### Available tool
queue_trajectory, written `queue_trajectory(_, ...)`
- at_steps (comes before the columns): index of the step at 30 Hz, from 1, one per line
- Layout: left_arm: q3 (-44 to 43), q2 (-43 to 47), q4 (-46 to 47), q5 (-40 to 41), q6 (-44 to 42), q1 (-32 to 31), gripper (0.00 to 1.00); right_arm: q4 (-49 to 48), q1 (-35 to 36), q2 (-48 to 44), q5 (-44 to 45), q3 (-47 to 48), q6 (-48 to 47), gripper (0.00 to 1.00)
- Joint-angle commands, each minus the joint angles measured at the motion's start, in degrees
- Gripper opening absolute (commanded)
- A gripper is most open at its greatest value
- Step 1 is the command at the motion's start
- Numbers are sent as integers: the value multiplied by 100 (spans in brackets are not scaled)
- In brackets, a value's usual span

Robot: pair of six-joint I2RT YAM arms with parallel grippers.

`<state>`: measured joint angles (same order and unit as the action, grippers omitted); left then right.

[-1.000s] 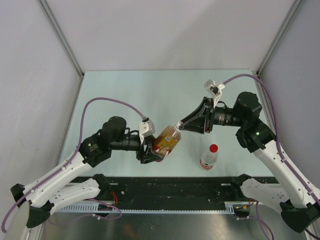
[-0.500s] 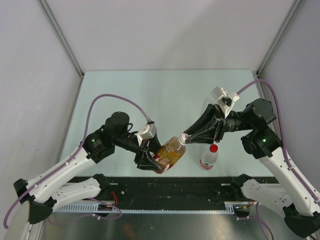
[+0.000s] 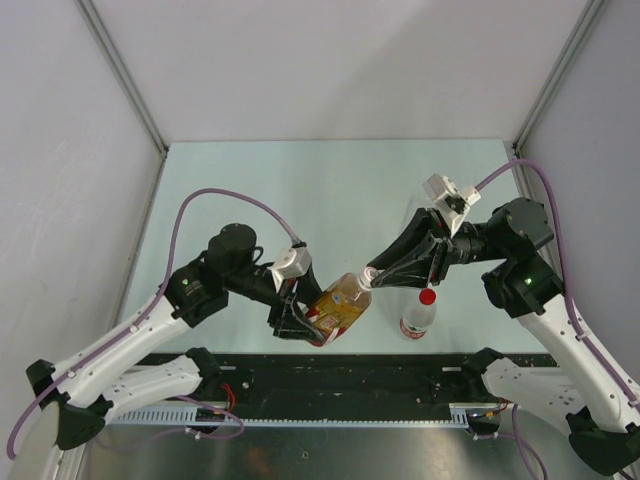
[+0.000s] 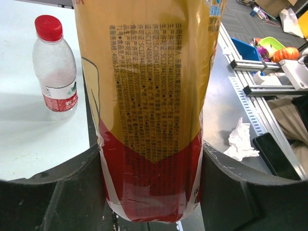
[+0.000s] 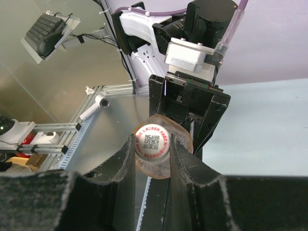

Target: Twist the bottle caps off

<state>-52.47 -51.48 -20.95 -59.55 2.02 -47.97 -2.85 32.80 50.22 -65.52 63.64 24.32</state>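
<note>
A bottle of amber liquid (image 3: 338, 300) with a yellow-and-red label (image 4: 149, 96) hangs tilted above the table's near edge. My left gripper (image 3: 300, 318) is shut on its lower body, one finger (image 4: 57, 187) on each side. Its white cap (image 5: 153, 142), printed with a code, sits between the fingers of my right gripper (image 3: 372, 275), which is shut on it. A second, small clear bottle (image 3: 417, 320) with a red-and-white label stands upright to the right, its red cap (image 3: 427, 296) on; the left wrist view also shows this bottle (image 4: 55, 67).
The pale green table (image 3: 300, 190) is walled by white panels at the back and sides. A black strip (image 3: 350, 370) runs along the near edge between the arm bases. The standing bottle is just below my right arm's wrist.
Both arms shifted toward the near edge and slightly right with the amber bottle, and my right wrist turned. Over the last half second almost nothing has moved.
</note>
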Motion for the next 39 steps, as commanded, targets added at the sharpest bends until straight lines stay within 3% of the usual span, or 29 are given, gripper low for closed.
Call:
queue_trajectory(1,188,312,-101,-577,-480,7,0,-644,-146,-231,550,142,-45,0)
queue_trajectory(21,462,454,-93,-304,-588,311,0,-751,-477,-382,511,140,-6,1)
queue_trajectory(22,455,481,-98,-53,-562,317,0,-659,-481,-377,618,140,-41,7)
queue_trajectory(26,429,574,-94,1233,-414,323,0,-141,-484,-353,1308,141,-176,56)
queue_trajectory(29,458,622,-95,1997,-382,323,0,75,-485,-316,1742,140,-201,81)
queue_trajectory(32,502,630,-100,2448,-371,323,0,159,-492,-249,2003,140,-139,88)
queue_trajectory(39,690,839,-98,3187,-383,323,0,430,-509,-24,2258,143,-162,90)
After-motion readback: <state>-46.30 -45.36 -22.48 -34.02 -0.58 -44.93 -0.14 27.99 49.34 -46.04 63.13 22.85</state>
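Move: Between the right fingertips already sits the white cap, still on the amber bottle that the left hand grips near its base; from the left hand the cap lies about 8 cm ahead, 7 to the right and 11 higher. From the right hand the red-capped bottle stands about 1 cm ahead, 10 to the right and 26 lower, and the clear bottle lies roughly 20 cm ahead, 10 right and 33 lower. Easing forward only 1 or 2 cm at first, both hands keep their hold on cap and bottle; then the right fingers spring wide open and let go of the cap while both arms sweep forward to about 7.5 cm in all. The left, still gripping the amber bottle, sinks some 4 cm and swings about 25 degrees counter-clockwise; the right swings as much clockwise, away from the bottle mouth. ##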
